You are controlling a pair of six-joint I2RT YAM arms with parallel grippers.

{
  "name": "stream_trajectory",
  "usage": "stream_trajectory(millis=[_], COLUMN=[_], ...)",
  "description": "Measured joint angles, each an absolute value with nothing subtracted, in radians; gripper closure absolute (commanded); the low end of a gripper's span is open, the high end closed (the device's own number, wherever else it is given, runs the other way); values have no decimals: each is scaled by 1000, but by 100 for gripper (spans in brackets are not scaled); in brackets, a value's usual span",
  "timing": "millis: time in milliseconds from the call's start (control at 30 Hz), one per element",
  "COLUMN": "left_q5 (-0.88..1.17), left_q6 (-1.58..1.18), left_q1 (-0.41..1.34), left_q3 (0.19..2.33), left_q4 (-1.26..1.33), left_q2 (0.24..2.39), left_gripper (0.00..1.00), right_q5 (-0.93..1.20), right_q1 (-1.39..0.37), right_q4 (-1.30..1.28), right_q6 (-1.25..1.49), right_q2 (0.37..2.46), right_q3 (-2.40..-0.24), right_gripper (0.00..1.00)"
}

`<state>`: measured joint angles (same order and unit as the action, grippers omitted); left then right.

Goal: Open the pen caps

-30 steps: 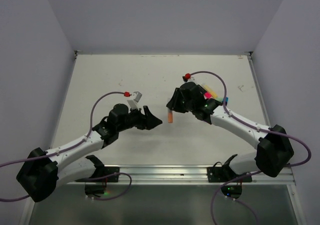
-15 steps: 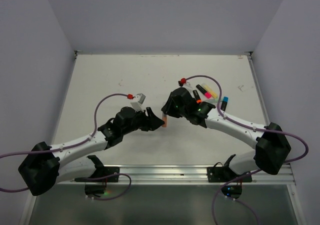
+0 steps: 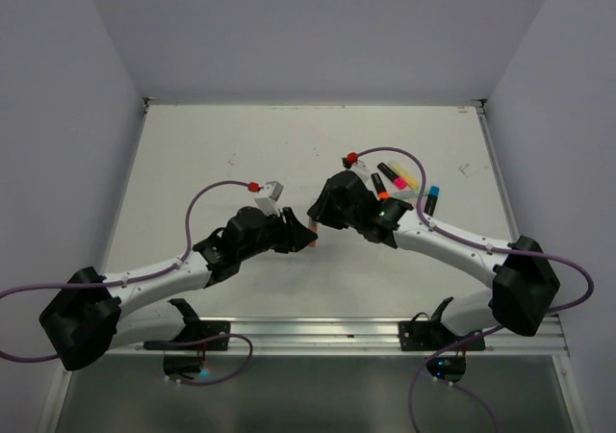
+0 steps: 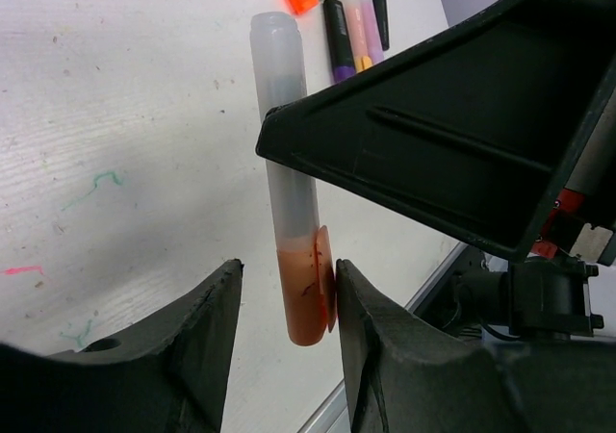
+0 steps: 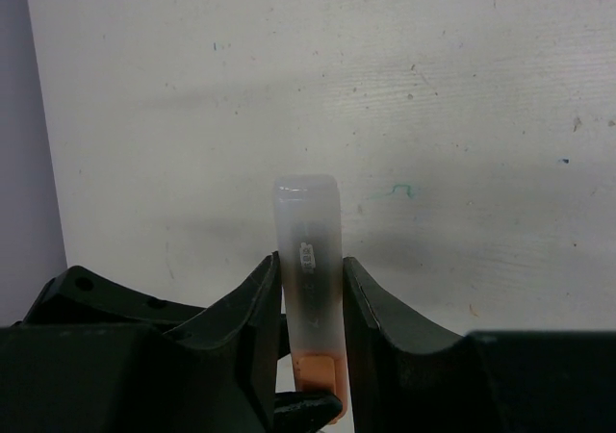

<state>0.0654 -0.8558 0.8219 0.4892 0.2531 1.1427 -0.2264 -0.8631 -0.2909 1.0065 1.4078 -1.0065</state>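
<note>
My right gripper (image 5: 311, 259) is shut on a pen's translucent white body (image 5: 310, 231) and holds it above the table. The pen's peach-orange cap (image 4: 303, 303) points toward my left gripper (image 4: 287, 267). That gripper's jaws stand on either side of the cap, still open. Its right finger (image 4: 371, 337) touches the cap's clip, and a gap remains at its left finger (image 4: 207, 337). From above, the two grippers meet at the cap (image 3: 313, 238) near mid-table, left gripper (image 3: 304, 240) on one side and right gripper (image 3: 319, 221) on the other.
Several capped highlighters (image 3: 399, 178) lie side by side behind the right arm, and a blue-capped one (image 3: 431, 199) lies a little apart. They also show at the top of the left wrist view, highlighters (image 4: 351, 24). The metal rail (image 3: 318, 332) runs along the table's near edge.
My left gripper has moved right to the pen's cap end and its jaws have narrowed around the cap. The right gripper has shifted slightly left, still holding the pen.
</note>
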Motion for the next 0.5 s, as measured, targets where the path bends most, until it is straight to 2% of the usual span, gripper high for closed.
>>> stream_trajectory(millis=[300, 400, 500], left_q5=[64, 64, 58], left_q6=[-858, -863, -875], left_q1=[835, 837, 839], left_q3=[489, 489, 489], left_q4=[273, 276, 273], left_q2=[1155, 1155, 1155], left_gripper=[60, 68, 92], right_q5=[-227, -227, -228], right_q1=[-870, -870, -870], right_q4=[-283, -280, -275], right_q6=[1029, 1034, 1039], right_q2=[1407, 1407, 1407], right_q3=[-1007, -1007, -1006], right_gripper=[100, 100, 100])
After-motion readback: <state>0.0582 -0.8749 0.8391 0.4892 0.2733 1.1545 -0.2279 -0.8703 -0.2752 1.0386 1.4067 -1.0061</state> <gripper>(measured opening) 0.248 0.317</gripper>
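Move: The orange cap of the marker held by the right hand already sits between the left hand's open fingers, its middle about 1 cm to the right of that hand's point and level with it. From the right hand, which grips the clear barrel, the cap lies some 5 cm back and 3 cm below. On the table, roughly 12 cm below the left hand, the orange-capped black marker lies about 20 cm ahead and 18 cm right, the pink-capped one 22 cm ahead and 22 cm right. The orange cap is pinched from both sides as the left fingers close from about half open to a quarter, the left hand easing only some 0.5 cm to the right to centre on the cap. The right hand keeps its grip on the clear barrel, nearly still. There is no pull yet, and neither wrist turns noticeably. ##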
